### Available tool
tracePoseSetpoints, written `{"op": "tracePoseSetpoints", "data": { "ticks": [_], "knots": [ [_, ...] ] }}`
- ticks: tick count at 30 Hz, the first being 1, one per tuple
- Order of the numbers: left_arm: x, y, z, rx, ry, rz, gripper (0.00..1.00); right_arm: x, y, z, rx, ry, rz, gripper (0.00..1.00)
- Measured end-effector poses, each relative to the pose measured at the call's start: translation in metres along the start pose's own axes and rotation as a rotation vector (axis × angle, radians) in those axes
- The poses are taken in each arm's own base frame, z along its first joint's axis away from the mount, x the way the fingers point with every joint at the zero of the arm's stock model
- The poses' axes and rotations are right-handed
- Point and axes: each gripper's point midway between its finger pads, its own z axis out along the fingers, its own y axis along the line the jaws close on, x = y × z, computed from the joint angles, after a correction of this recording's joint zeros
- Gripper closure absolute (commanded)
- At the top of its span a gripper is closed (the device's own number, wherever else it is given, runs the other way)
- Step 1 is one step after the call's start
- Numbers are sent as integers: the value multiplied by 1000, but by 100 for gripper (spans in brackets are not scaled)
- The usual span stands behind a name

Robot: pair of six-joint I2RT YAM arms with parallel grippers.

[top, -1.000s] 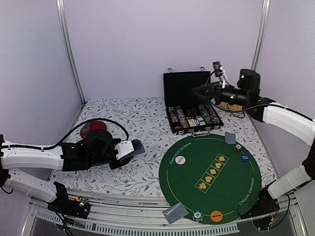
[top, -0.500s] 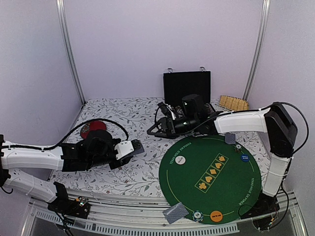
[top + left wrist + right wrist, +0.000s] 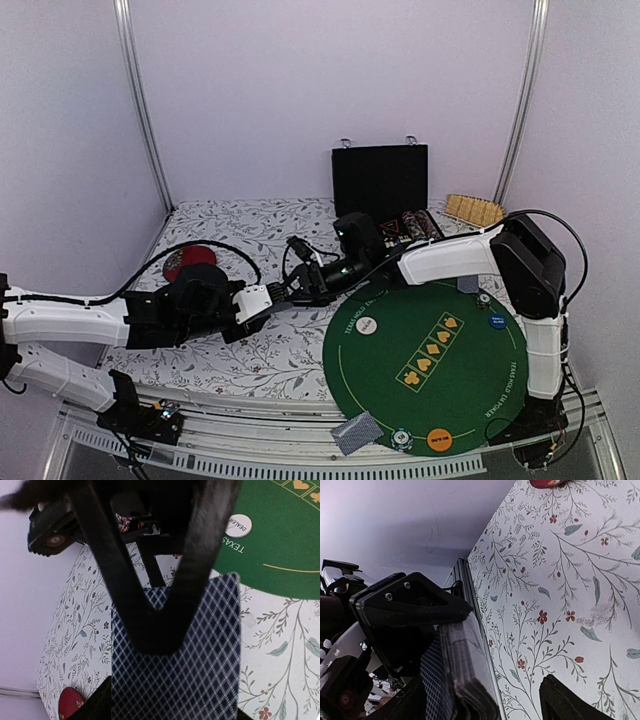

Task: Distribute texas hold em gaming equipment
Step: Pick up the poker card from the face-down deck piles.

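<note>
My left gripper (image 3: 266,301) is shut on a deck of playing cards (image 3: 175,670) with blue patterned backs, holding it by its edges above the floral cloth. My right gripper (image 3: 293,289) has reached across to it and is open, with the deck's edge (image 3: 465,680) between its fingers (image 3: 567,700). Its black fingers (image 3: 190,565) lie over the top card. The green round poker mat (image 3: 440,385) carries a white dealer disc (image 3: 367,325), a blue disc (image 3: 497,321), an orange disc (image 3: 438,438), two striped chips (image 3: 402,437) and dealt cards (image 3: 357,433) (image 3: 467,283).
An open black case (image 3: 380,180) with rows of chips stands at the back. A red round dish (image 3: 188,262) lies at the left under the left arm's cable. A woven tan piece (image 3: 475,208) sits at the back right. The right arm stretches across the mat's far edge.
My right arm swung from the case at the back right across to the left, and its gripper now meets the deck. The left arm has barely moved.
</note>
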Motion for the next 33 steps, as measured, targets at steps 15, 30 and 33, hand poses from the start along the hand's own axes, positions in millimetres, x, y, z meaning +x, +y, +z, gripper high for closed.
{"op": "tracePoseSetpoints", "data": {
  "ticks": [15, 30, 33],
  "knots": [
    [2, -2, 1, 5, 7, 14, 48, 6, -14, -1, 36, 10, 15, 56],
    [1, -2, 0, 3, 2, 13, 48, 3, -9, -22, 132, 1, -23, 85],
    [1, -2, 0, 4, 2, 13, 48, 5, -11, -24, 159, 9, -28, 89]
  ]
}}
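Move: The face-down deck is already in my left hand, its middle about 2 cm ahead and 3 cm to the right of that hand and slightly below it. My open right fingers already straddle its free end, with the deck's middle roughly 2 cm left, 1 cm back and slightly below. From my right hand, the dealer button lies about 17 cm right, 2 cm back and 12 cm down, and the green mat's middle some 31 cm right and 12 cm back. I hold the deck still with my left hand while my right fingers close from wide open to nearly shut, dipping about 1 cm, and pinch the front card at the deck's free end. Then I draw it off to the right and slightly forward, about 2.5 cm, rising back most of the dip and tipping the fingers some 5 degrees further down. ##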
